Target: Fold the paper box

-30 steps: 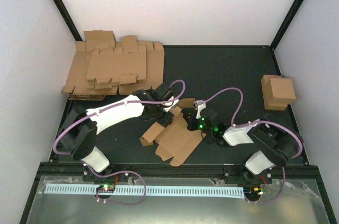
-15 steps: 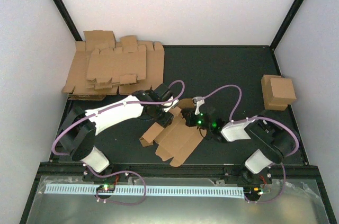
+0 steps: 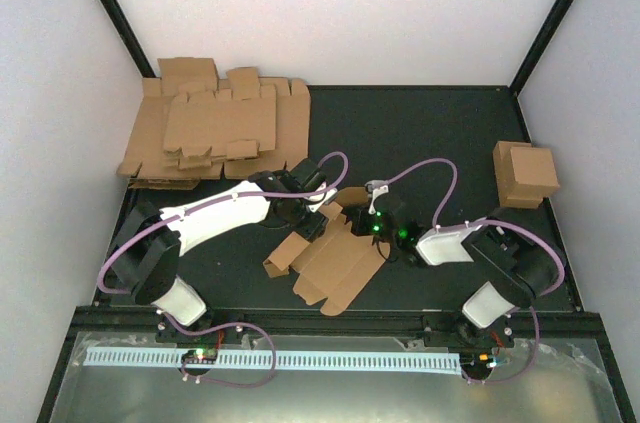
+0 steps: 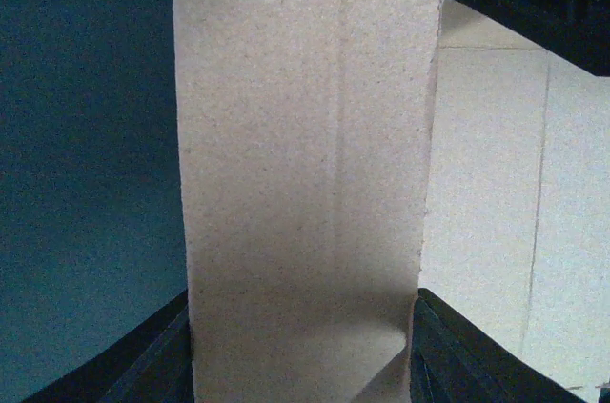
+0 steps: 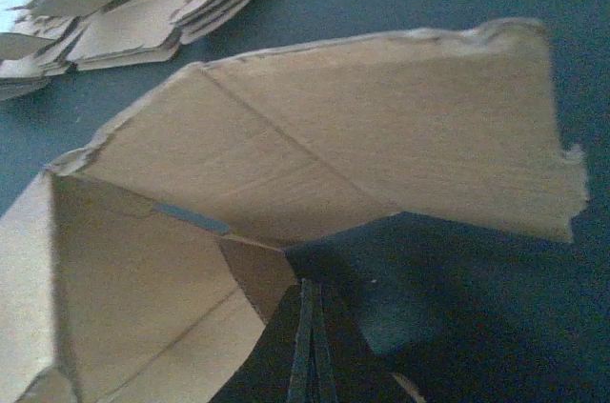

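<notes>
The paper box [image 3: 340, 265] lies partly unfolded on the dark table between my two arms, with some flaps raised. My left gripper [image 3: 312, 226] is at its upper left side. In the left wrist view an upright brown panel of the paper box [image 4: 305, 136] fills the gap between my left gripper [image 4: 303, 336]'s black fingers [image 4: 157, 360], and its edges touch both. My right gripper [image 3: 360, 226] is at the box's top edge. In the right wrist view my right gripper [image 5: 310, 312] is shut, its tips pressed at the inner corner under a raised flap of the paper box [image 5: 334, 136].
A pile of flat brown blanks [image 3: 215, 133] lies at the back left, also seen in the right wrist view as the pile [image 5: 143, 3]. A folded brown box [image 3: 525, 173] stands at the right wall. White walls enclose the table.
My right gripper has moved a little further in against the box's top edge. The left arm and the box have barely moved.
</notes>
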`<state>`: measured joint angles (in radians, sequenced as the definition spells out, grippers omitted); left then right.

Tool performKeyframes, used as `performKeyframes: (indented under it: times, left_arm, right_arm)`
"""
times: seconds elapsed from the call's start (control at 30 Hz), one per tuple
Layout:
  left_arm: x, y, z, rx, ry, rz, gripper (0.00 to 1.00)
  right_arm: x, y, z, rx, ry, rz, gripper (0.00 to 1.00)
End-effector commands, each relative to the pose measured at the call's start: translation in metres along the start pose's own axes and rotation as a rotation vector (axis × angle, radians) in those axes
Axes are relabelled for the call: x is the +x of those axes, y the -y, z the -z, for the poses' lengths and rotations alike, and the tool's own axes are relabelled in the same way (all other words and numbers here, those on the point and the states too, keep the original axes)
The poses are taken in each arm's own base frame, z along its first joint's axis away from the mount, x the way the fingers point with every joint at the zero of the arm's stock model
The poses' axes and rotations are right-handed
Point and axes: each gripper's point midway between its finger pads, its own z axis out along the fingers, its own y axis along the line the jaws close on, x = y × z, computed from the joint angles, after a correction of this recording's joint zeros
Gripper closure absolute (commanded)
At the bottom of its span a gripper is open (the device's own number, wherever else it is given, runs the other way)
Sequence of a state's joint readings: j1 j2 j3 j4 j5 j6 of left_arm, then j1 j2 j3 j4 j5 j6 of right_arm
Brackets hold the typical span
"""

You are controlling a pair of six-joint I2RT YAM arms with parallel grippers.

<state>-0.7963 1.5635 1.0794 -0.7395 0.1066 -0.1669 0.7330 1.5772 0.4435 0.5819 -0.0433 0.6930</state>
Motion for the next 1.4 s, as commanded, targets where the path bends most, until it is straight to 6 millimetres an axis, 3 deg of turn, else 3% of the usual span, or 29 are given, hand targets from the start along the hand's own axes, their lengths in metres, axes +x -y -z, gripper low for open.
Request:
performKeyframes:
  times: [0.0,0.4,0.73,1.13,1.37]
  left_arm:
    - [-0.005,0.004,0.006,0.027,0.025,-0.003,0.45]
    - [-0.006,0.004,0.004,0.026,0.021,-0.004,0.45]
    - [-0.008,0.004,0.004,0.024,0.020,-0.004,0.46]
    - [-0.008,0.003,0.004,0.018,0.017,-0.005,0.45]
    - [-0.015,0.006,0.009,0.042,0.031,0.002,0.45]
  right_arm:
    - [-0.017,0.010,-0.001,0.079,0.055,0.013,0.98]
    - [-0.004,-0.011,-0.018,-0.047,-0.024,0.028,0.98]
    - [0.011,-0.018,-0.013,-0.117,-0.060,0.016,0.98]
    - [0.047,-0.001,-0.029,-0.096,-0.167,-0.004,0.98]
    - [0.066,0.012,-0.039,0.002,-0.232,0.020,0.98]
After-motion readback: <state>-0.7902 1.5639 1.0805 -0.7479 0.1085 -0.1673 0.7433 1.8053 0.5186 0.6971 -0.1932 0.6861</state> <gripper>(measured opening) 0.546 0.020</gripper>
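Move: The box's upright far end flap stands just beyond the right hand, about 4 cm ahead and 1 cm left, its middle about 1 cm lower. The inner corner beside it lies some 3 cm ahead, 5 cm left and 4 below; the side wall is about 3 cm back and 8 left. From the left hand, the flap is about 7 cm ahead, 6 right and 4 lower; that wall's middle lies right at it, 2 cm below. The open far end of the box, between end flap and side wall, is entered by the right hand's still-closed fingers: after a small forward waver they go left and down, about 3.5 cm each way, in towards the inner corner, drawing back a couple of centimetres before easing forward again at the end. The wrist swings less than 10 degrees counter-clockwise. The left hand keeps its half-open fingers astride the cardboard strip, nudged barely at the end. ##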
